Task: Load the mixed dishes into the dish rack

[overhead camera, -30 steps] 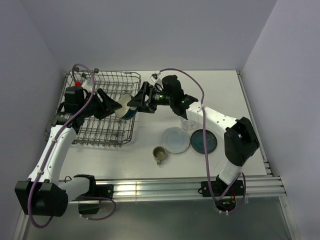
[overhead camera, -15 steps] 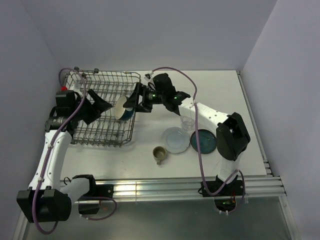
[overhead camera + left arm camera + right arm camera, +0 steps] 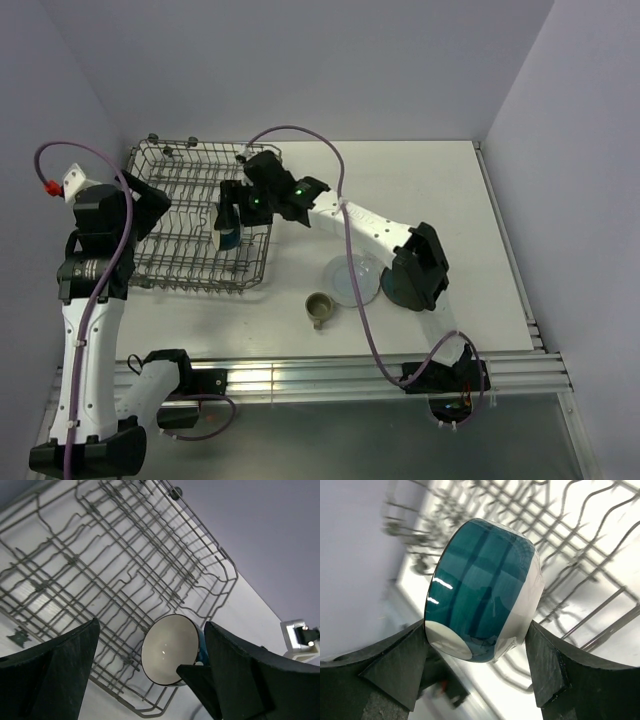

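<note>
The cream-inside, dark-rimmed bowl (image 3: 228, 238) (image 3: 169, 650), teal outside (image 3: 480, 585), hangs on edge over the near right part of the dish rack (image 3: 185, 215) (image 3: 100, 565) (image 3: 580, 555). My right gripper (image 3: 230, 212) (image 3: 477, 635) is shut on it, one finger at each side. My left gripper (image 3: 148, 208) (image 3: 151, 625) stands open at the rack's left end, apart from the bowl. On the table lie the pale blue plate (image 3: 350, 280) and the olive-brown mug (image 3: 320, 308). The dark teal plate (image 3: 392, 293) is mostly hidden under my right arm. I cannot make out the tumbler.
My right arm stretches from the table's right side across to the rack. The rack's wire tines stand upright beneath the bowl. Grey walls close in at the left, back and right. A metal rail runs along the near edge.
My left gripper opened, let go of the bowl and drew back to the left. My right arm carried the bowl leftward and down over the rack.
</note>
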Available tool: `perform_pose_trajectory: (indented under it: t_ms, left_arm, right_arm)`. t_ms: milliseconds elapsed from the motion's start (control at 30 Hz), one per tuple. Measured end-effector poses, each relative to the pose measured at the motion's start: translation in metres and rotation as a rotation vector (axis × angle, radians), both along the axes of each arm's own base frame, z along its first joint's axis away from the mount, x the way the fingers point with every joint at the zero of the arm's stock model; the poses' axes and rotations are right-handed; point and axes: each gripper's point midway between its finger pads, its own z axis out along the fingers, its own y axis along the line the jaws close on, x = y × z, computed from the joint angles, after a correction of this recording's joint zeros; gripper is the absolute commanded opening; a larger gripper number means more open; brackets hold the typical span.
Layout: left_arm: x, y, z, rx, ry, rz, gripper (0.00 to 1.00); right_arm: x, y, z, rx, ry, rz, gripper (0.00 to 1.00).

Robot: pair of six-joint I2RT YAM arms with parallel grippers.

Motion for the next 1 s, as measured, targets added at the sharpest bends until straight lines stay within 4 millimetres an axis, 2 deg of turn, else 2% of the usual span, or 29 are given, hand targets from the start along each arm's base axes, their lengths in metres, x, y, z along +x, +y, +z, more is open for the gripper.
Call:
perform_pose_trajectory:
  t_ms: [133, 267, 400, 600, 767, 1000]
  left_arm:
    - [-0.012, 0.013, 0.004, 0.024, -0.010, 0.076, 0.91]
    - [-0.018, 0.020, 0.008, 0.039, -0.023, 0.110, 0.91]
    - [-0.017, 0.020, 0.007, 0.040, -0.018, 0.112, 0.91]
    - [-0.016, 0.020, -0.006, 0.041, 0.014, 0.112, 0.91]
    - [-0.017, 0.022, -0.005, 0.044, 0.011, 0.120, 0.91]
    - [-0.017, 0.024, -0.005, 0.049, 0.010, 0.130, 0.91]
  right_arm:
    - [-0.004, 0.009, -0.028, -0.137, -0.078, 0.002, 0.00]
    - [-0.005, 0.007, -0.051, -0.285, -0.179, 0.002, 0.00]
    - [-0.003, 0.010, -0.060, -0.396, -0.290, 0.002, 0.00]
    - [0.006, 0.013, -0.061, -0.515, -0.443, 0.005, 0.00]
    - [0.010, 0.011, -0.068, -0.617, -0.543, 0.024, 0.00]
    - [0.016, 0.007, -0.089, -0.768, -0.652, 0.075, 0.00]
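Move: My right hand already holds the bowl. The near right part of the dish rack, over which it hangs, lies almost straight below, about 2 cm ahead, 1 cm left and 15 cm down. The mug stands on the table some 12 cm back and 18 cm to the right, the pale plate about 5 cm back and 25 cm right. From my left hand, that rack spot is roughly 4 cm ahead, 22 cm right and well below. Keeping the bowl pinched, I lower my right hand about 9 cm towards the near right part of the rack, quickly at first, then slower. All the while I roll and swing the wrist some 55 degrees, so the fingers, which pointed mostly left, come round to point forward and down. My open left hand eases about 3 cm back and left, away from there. ##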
